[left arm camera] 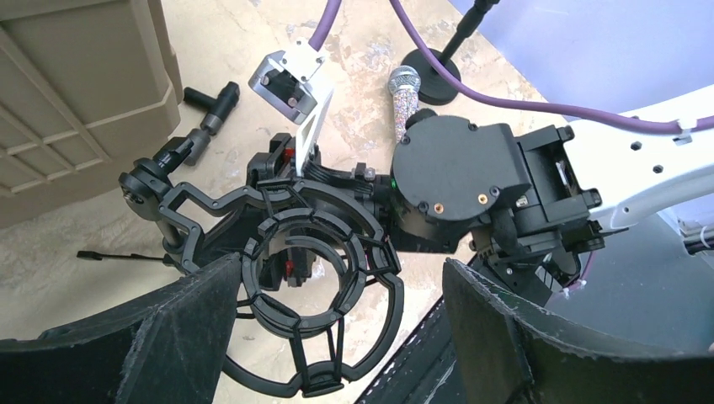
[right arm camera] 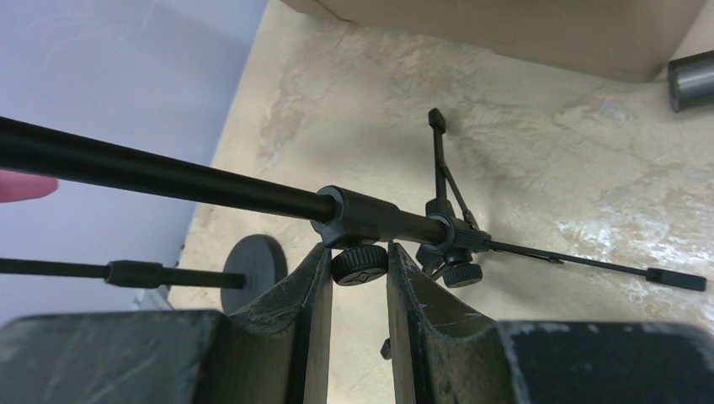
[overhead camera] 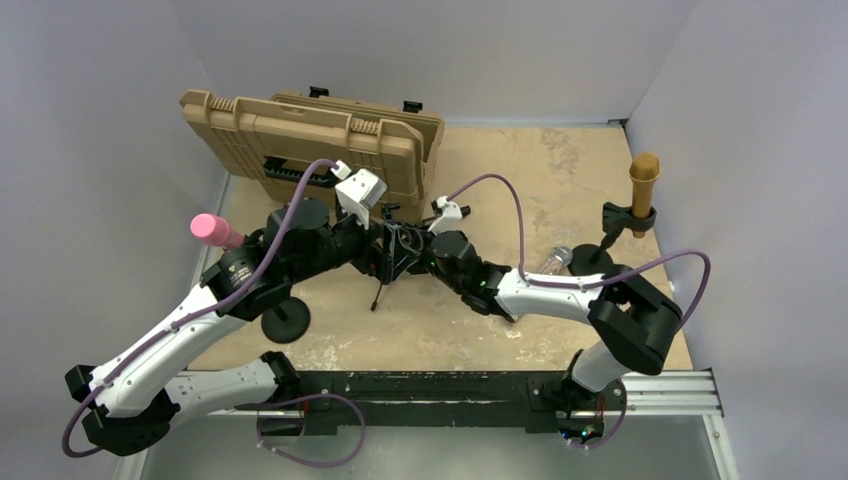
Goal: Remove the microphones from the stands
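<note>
A black tripod stand (overhead camera: 385,270) with an empty ring-shaped shock mount (left arm camera: 307,278) stands mid-table between both grippers. My left gripper (left arm camera: 337,337) is open, its fingers wide on either side of the mount. My right gripper (right arm camera: 358,269) is shut on the black knob (right arm camera: 359,263) under the stand's pole (right arm camera: 168,177). A silver glitter microphone (overhead camera: 556,261) lies loose on the table and also shows in the left wrist view (left arm camera: 403,97). A pink microphone (overhead camera: 214,229) sits in a stand at the left. A gold microphone (overhead camera: 643,185) sits upright in a stand clip at the right.
A tan hard case (overhead camera: 310,140) lies at the back left. The pink microphone's round base (overhead camera: 287,322) is near the left arm; the gold microphone's base (overhead camera: 612,272) is by the right arm. Small black fittings (left arm camera: 206,105) lie by the case. White walls enclose the table.
</note>
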Controlling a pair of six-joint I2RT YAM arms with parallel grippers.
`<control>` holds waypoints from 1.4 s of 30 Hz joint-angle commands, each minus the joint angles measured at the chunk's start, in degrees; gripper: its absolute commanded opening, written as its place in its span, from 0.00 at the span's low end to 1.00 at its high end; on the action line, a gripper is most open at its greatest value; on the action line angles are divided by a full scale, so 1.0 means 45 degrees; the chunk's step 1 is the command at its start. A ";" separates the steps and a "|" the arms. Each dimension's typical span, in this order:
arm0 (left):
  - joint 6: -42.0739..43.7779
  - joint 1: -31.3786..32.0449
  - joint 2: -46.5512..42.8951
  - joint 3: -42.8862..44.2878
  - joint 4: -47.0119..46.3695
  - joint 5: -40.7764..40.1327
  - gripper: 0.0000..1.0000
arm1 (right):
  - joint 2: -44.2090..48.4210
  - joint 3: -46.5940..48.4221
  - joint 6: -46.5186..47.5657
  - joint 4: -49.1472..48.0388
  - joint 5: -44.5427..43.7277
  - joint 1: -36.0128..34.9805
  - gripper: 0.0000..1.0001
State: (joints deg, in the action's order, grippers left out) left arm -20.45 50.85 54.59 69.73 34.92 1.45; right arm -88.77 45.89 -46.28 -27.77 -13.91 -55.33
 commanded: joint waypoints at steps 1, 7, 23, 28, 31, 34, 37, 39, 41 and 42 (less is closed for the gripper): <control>-0.0339 0.0093 -0.0028 0.0010 0.0056 0.0686 0.85 | -0.0268 0.1138 0.0284 0.2040 -0.3166 -0.0537 0.00; -0.0339 0.0087 -0.0069 0.0087 0.0036 0.0600 0.85 | -0.0404 0.1686 0.1031 0.2347 -0.4730 -0.1507 0.00; -0.0261 0.0097 -0.0099 0.0390 0.0292 0.0478 0.87 | 0.1402 -0.0719 0.1364 -0.0923 -0.0628 -0.1273 0.58; -0.0270 0.0087 -0.0065 0.0463 0.0259 0.0420 0.87 | 0.2688 -0.2632 0.0273 -0.2833 0.2346 0.0195 0.62; -0.0299 0.0088 0.0036 0.0465 0.0136 0.0491 0.87 | 0.3018 -0.3490 -0.0635 -0.4768 0.4240 0.1484 0.62; -0.0319 0.0087 0.0187 0.0602 0.0114 0.0625 0.87 | 0.2628 -0.3626 -0.1781 -0.6008 0.6002 0.2396 0.62; -0.0357 0.0097 0.0211 0.0636 0.0138 0.0653 0.88 | 0.1722 -0.3646 -0.2850 -0.7357 0.7532 0.2854 0.61; -0.0377 0.0091 0.0177 0.0636 0.0178 0.0658 0.88 | 0.1108 -0.3708 -0.3720 -0.8413 0.8230 0.2900 0.60; -0.0378 0.0102 0.0147 0.0655 0.0227 0.0673 0.88 | 0.0500 -0.3743 -0.4357 -0.9027 0.8526 0.2901 0.59; -0.0390 0.0089 0.0124 0.0631 0.0243 0.0656 0.88 | 0.0246 -0.3795 -0.4634 -0.9473 0.8637 0.2901 0.59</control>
State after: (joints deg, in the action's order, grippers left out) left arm -21.04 51.05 55.33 70.61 35.81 3.22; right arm -84.29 29.58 -59.02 -58.70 16.47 -42.37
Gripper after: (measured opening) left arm 0.877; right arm 0.597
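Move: Between the right fingertips sits the stand's knob, already pinched. From it the tripod hub is about 2 cm farther out and 7 below, straight ahead; the shock mount some 4 cm back, level sideways and 12 above; a loose black clamp lies roughly 7 cm ahead, 8 to the right and 13 down. From the left hand, whose spread fingers flank the mount, the knob is some 7 cm ahead, 2 right and 15 lower. Twisting the pinched knob first, the right hand rolls about 15 degrees, its left side dropping, nearly on the spot. Then its fingers open, let go and draw back, and the hand swings right and climbs about 4 cm while rolling some 40 degrees the other way, left side rising, knob still ahead between the spread fingers. The left hand stays by the shock mount. ##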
